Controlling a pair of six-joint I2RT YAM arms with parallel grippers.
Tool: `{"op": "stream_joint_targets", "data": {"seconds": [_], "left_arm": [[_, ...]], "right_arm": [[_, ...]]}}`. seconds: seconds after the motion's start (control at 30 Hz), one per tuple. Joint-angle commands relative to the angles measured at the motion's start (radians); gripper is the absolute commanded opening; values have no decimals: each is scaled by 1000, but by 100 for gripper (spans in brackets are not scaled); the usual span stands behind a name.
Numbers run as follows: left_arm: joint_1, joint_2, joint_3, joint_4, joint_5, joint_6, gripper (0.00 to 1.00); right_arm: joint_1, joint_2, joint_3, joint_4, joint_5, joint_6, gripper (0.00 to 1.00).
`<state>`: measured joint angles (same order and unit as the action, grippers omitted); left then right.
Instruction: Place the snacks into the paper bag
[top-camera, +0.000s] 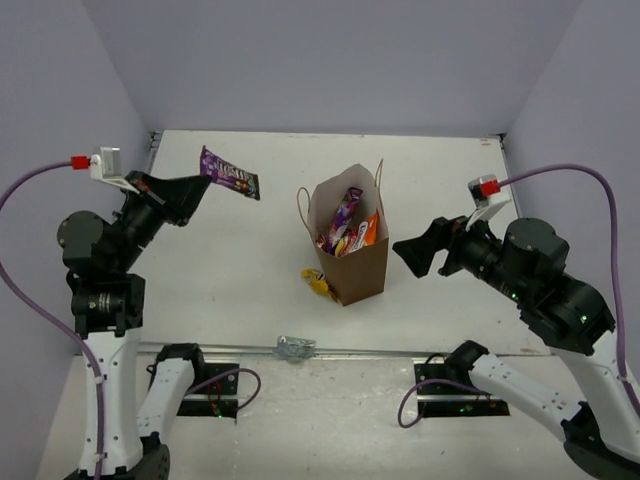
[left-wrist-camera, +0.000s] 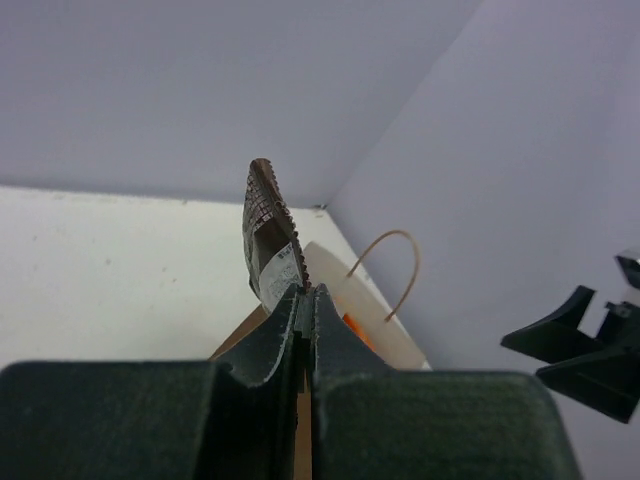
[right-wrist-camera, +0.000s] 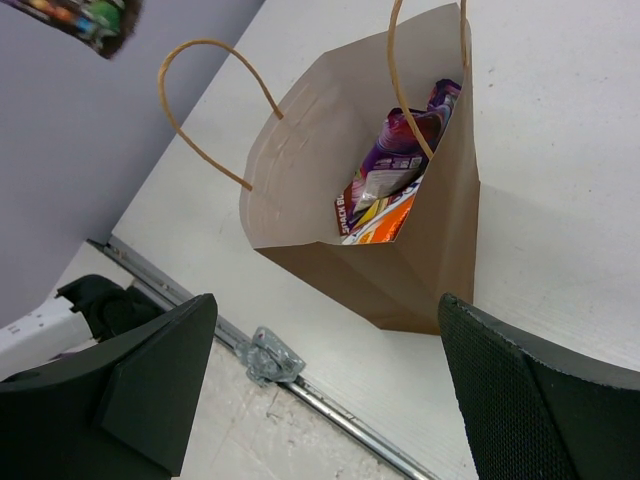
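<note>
My left gripper (top-camera: 200, 185) is raised over the table's left side, shut on one end of a purple snack packet (top-camera: 231, 172). In the left wrist view the jaws (left-wrist-camera: 305, 293) pinch that packet (left-wrist-camera: 267, 228), which sticks up edge-on. The brown paper bag (top-camera: 362, 275) stands upright mid-table, with several snacks (top-camera: 346, 230) inside: purple and orange packets (right-wrist-camera: 388, 185). A small yellow piece (top-camera: 318, 284) lies on the table against the bag's left foot. My right gripper (top-camera: 411, 257) hovers open just right of the bag (right-wrist-camera: 300, 170), holding nothing (right-wrist-camera: 330, 395).
A crumpled silver wrapper (top-camera: 293, 346) lies on the metal rail at the table's front edge, also seen from the right wrist (right-wrist-camera: 268, 355). Purple walls close in the table on the left, back and right. The bag's string handles (right-wrist-camera: 205, 100) stand up.
</note>
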<state>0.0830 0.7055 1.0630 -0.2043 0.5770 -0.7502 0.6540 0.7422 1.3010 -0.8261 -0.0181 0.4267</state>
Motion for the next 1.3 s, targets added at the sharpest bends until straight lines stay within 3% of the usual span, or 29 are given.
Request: {"op": "stream_joint_targets", "data": {"seconds": [0.0,0.23,0.33,0.5,0.53,0.67,0.83,1.0,1.03,1.07,1.1,1.13,1.17,1.2,1.27], "left_arm": [[-3,61,196,-47,72,-58,0],[-5,215,400,107,194,-196,0],[-43,267,442,138,181,-210,0],[-283,345,425,140,63,-123,0],[-380,359,423,137,2,-109,0],[-587,457,472,80,-159,-14,0],[-701,517,499,55,-247,28,0],[-744,534,442,54,-276,32,0],[-746,535,419,51,-287,35,3],[-746,542,405,39,-290,44,37],[-746,542,405,34,-290,48,38],[-746,552,399,32,-278,49,74],[-746,558,397,28,-273,51,92],[-746,565,403,11,-269,57,100],[-744,575,445,-13,-266,77,100]], "right_arm": [[-2,17,20,24,1,7,95],[-2,40,67,22,3,14,95],[-2,54,83,24,-9,18,95],[-4,66,99,19,-11,20,95],[-4,66,101,19,-10,20,95],[-2,66,101,15,-5,18,95],[-2,62,98,12,-3,17,95],[-2,54,100,12,3,18,95],[-2,52,101,10,1,20,95],[-2,48,98,12,1,20,96],[-2,43,96,12,1,18,96],[-2,42,95,12,3,18,96],[-2,39,93,12,3,18,96],[-2,39,90,12,1,18,96],[-2,39,87,12,-19,15,96]]}}
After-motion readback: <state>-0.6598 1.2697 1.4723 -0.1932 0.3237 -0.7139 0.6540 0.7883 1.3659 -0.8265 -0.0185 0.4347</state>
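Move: The left hand already holds the purple snack bar high above the table. The paper bag's middle lies about 24 cm to its right, 3 cm ahead and 27 cm below. The yellow packet lies about 16 cm right, 1 cm ahead and 39 cm below the left hand. From the right hand the bag is some 11 cm ahead, 8 cm left and 21 cm below. Rising first, then sinking, the left hand carries the bar about 21 cm right over the bag and opens. ##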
